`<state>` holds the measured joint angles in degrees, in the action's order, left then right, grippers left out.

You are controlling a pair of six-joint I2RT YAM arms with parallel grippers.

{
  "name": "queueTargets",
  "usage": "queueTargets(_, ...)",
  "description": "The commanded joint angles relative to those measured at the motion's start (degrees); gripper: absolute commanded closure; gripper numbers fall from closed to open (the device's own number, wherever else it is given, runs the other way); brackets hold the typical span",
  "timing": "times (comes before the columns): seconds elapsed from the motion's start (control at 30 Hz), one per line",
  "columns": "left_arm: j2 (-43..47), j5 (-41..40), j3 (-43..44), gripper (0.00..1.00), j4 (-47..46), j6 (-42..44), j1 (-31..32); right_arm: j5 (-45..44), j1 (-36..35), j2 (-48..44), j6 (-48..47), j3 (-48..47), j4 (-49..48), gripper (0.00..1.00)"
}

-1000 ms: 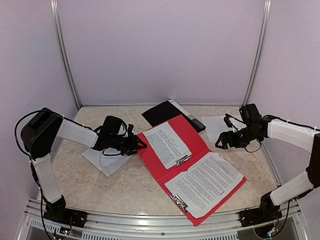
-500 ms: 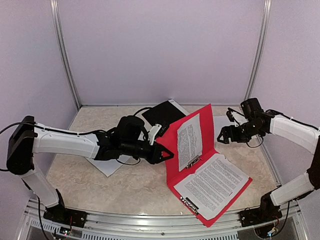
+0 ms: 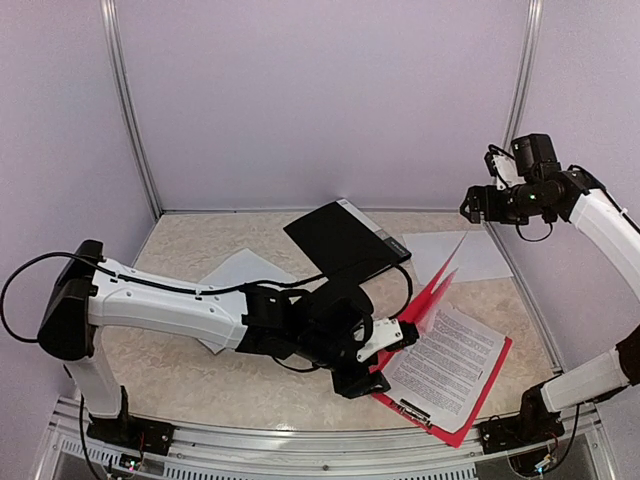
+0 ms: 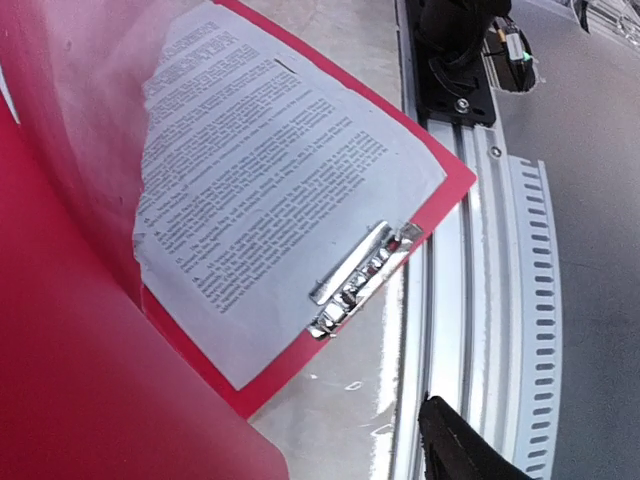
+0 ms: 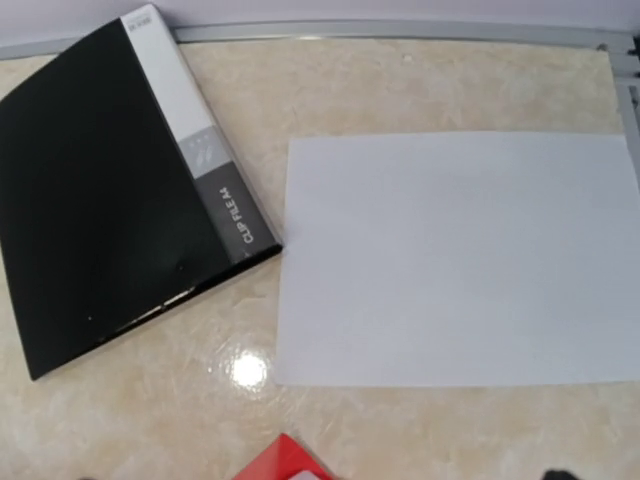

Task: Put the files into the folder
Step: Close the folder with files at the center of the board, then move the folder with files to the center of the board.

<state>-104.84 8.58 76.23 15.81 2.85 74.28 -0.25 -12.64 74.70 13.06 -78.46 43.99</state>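
The red folder [image 3: 468, 428] lies at the front right, and its left cover [image 3: 440, 285] stands raised and leans over the right half. A printed sheet [image 3: 445, 365] sits under a metal clip [image 4: 362, 278] on that half. My left gripper [image 3: 382, 360] is low at the folder's left edge and open. In the left wrist view only one finger [image 4: 470, 450] shows, with the red cover [image 4: 70, 350] close at the left. My right gripper [image 3: 478, 205] hangs high at the back right, open and holding nothing, above a blank sheet [image 5: 460, 260]. Another blank sheet [image 3: 235, 275] lies behind the left arm.
A black clip file [image 3: 345, 240] lies shut at the back middle, also seen in the right wrist view [image 5: 90, 190]. The aluminium rail [image 3: 300, 435] runs along the near table edge, right beside the folder's front corner. The right arm's base [image 4: 455, 50] stands on it.
My left arm swept right across the table, lifting the folder's left cover from flat to leaning over the right half, and the folder slid right. The right arm rose up and back.
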Motion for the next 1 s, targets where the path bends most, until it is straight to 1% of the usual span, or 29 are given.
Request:
queueTargets(0.0,-4.35,1.32,4.68,0.34,10.96,6.65,3.56,0.00,0.19,1.53,-1.00,0.29,3.39,0.07)
queueTargets(0.1,-6.72,-0.17,6.69,0.30,12.43,7.34,4.89,-0.06,-0.18,0.49,-0.35,2.08,2.10,0.08)
queueTargets(0.23,-7.27,0.48,7.14,0.28,12.58,7.71,5.67,-5.20,-0.19,-2.67,-0.83,-0.18,3.89,0.07)
queueTargets(0.27,-7.19,0.81,7.13,0.27,12.66,7.81,5.65,-5.19,-0.21,-2.87,-1.28,-1.23,5.10,0.06)
queueTargets(0.33,-6.99,1.04,6.96,0.26,12.76,7.79,5.70,-2.44,-0.38,-1.97,-1.59,-1.52,6.97,0.06)
queueTargets(0.4,-6.05,0.94,6.28,0.23,12.91,7.76,5.70,-0.43,-1.69,-1.74,-1.17,1.74,6.53,0.07)
queueTargets(0.47,-4.02,0.91,4.49,0.16,11.95,7.34,5.48,0.07,-3.54,-1.48,-0.99,6.47,6.04,0.07)
queueTargets(0.53,-1.53,1.29,1.60,0.06,10.38,6.67,5.27,0.08,-4.30,-1.23,-0.81,10.16,5.78,0.08)
queueTargets(0.57,0.61,1.29,-0.55,0.03,9.33,6.04,5.14,0.15,-4.56,-1.70,-0.72,12.17,5.17,0.07)
queueTargets(0.6,1.83,1.56,-2.18,0.02,8.36,5.48,4.90,0.10,-4.61,-2.19,-0.75,13.71,4.64,0.08)
queueTargets(0.67,4.54,1.97,-5.11,0.01,6.36,4.07,4.15,0.13,-4.59,-2.42,-1.01,15.68,4.94,0.07)
queueTargets(0.73,7.33,3.91,-7.78,0.01,3.99,1.32,1.76,0.13,-4.63,-1.52,-2.07,17.07,5.87,0.07)
queueTargets(0.8,9.23,7.75,-9.92,0.01,0.74,-3.41,-2.96,0.09,-4.66,-0.27,-2.93,18.92,5.45,0.06)
queueTargets(0.87,10.16,12.17,-10.24,0.01,-2.11,-10.10,-8.37,2.94,-4.71,2.03,-3.36,19.82,4.49,0.06)
queueTargets(0.9,10.04,13.01,-10.00,0.01,-3.32,-13.01,-10.35,3.94,-4.78,3.32,-3.68,20.00,3.66,0.06)
queueTargets(0.97,8.72,11.16,-8.32,0.01,-3.98,-18.15,-12.98,3.05,-5.14,5.76,-3.94,20.52,2.33,0.06)
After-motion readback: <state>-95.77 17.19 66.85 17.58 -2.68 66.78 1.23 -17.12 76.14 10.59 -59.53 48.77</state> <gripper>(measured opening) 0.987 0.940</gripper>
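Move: The red folder's raised cover stands some 10 cm ahead of the left gripper and 5 cm to its right, its middle about level with the hand; the clipped sheets lie 5 cm ahead, 11 cm right and 10 cm below that hand. From the right gripper, the cover is about 13 cm back, 10 cm left and 15 cm below; the blank sheet lies 8 cm ahead, 3 cm right and 26 cm below. Spread the half-open left fingers fully to free the cover, drawing that hand back and down about 5 cm each, then lift it leftward and forward, clear of the folder. Meanwhile, after a small dip and rise, bring the open right gripper down some 15 cm and back 7 cm over the folder's far end, tipping its fingers downward. ##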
